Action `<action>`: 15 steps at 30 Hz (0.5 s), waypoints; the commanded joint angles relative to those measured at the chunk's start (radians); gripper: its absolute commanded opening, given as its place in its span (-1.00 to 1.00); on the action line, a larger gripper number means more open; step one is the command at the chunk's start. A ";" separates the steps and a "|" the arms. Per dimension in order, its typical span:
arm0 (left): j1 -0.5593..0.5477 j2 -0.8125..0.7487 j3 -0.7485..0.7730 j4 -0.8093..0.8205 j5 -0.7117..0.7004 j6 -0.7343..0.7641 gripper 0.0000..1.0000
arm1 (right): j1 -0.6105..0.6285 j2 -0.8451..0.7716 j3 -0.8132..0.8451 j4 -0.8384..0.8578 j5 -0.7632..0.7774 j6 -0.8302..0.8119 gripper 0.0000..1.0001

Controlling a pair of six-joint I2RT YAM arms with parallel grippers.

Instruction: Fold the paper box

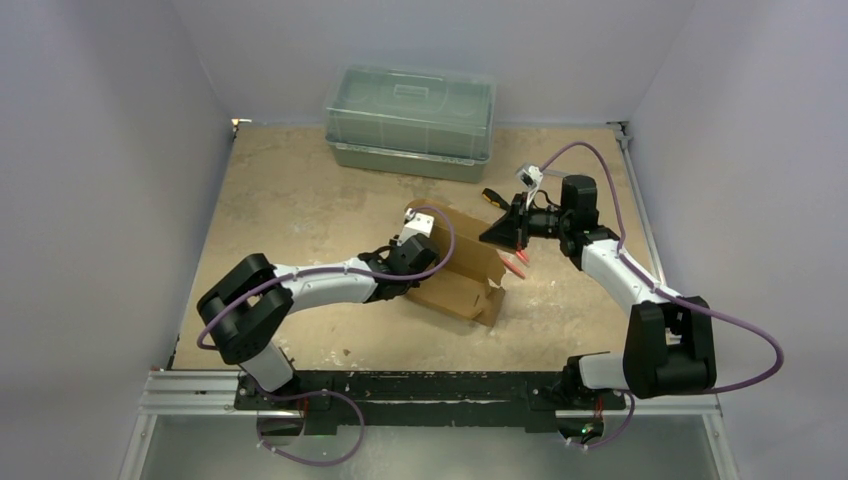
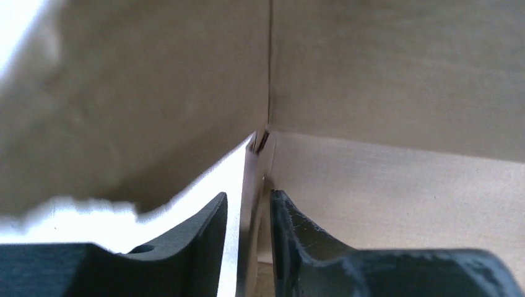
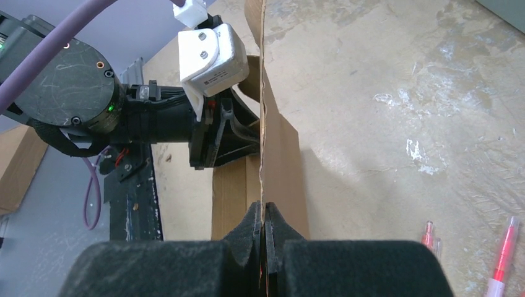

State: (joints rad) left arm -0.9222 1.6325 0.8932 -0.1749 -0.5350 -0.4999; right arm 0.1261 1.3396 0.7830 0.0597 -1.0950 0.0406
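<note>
The brown paper box [image 1: 462,282] stands partly raised in the middle of the table, between both arms. My left gripper [image 1: 412,243] reaches into it from the left. In the left wrist view its jaws [image 2: 247,195] straddle a thin upright wall of the paper box [image 2: 384,185]. The right finger touches that wall and a bright gap shows beside the left finger. My right gripper [image 1: 503,236] comes in from the right. Its fingers [image 3: 263,208] are shut on the edge of an upright panel of the box [image 3: 283,154].
A large translucent green-grey lidded bin [image 1: 410,120] stands at the back of the table. Red pens [image 1: 517,265] lie just right of the box, under my right gripper, and also show as red pens [image 3: 503,247] on the tabletop. A small orange-and-black object [image 1: 490,196] lies behind the box.
</note>
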 commanded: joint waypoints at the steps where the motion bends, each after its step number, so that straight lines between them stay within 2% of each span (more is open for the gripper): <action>1: -0.002 -0.055 0.030 -0.025 -0.026 -0.044 -0.30 | 0.000 -0.025 0.009 -0.006 -0.022 -0.026 -1.00; 4: 0.000 -0.098 0.020 -0.041 -0.019 -0.068 -0.16 | 0.001 -0.027 0.012 -0.014 -0.017 -0.034 -1.00; 8: 0.000 -0.153 0.004 -0.063 0.013 -0.102 -0.08 | 0.001 -0.032 0.013 -0.023 -0.009 -0.034 -1.00; 15: 0.000 -0.352 -0.092 -0.097 0.103 -0.161 -0.01 | 0.000 -0.034 0.017 -0.033 -0.002 -0.069 -1.00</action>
State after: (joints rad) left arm -0.9230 1.4158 0.8677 -0.2443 -0.4885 -0.5934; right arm 0.1261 1.3392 0.7830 0.0311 -1.0912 0.0128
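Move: The box's left side wall stands between the left gripper's parted fingertips, its middle roughly 2 cm ahead and 1 cm down. The lid panel's torn left flap hangs about 5 cm ahead, 1 cm to the left and 8 cm up; the box floor's middle is some 9 cm to the right, level fore and aft, and 3 cm down. From the right gripper, that wall lies about 17 cm left, 2 cm back and 13 cm below. Draw the left gripper up off the box's left side wall by about 5.5 cm, slowly at first and then faster, easing slightly back towards the base as it climbs. Spread the fingers on to about half open so they clear both faces of the wall, and roll the hand some 10 degrees, left side down. Keep the right gripper shut on the lid panel's edge, almost still. ##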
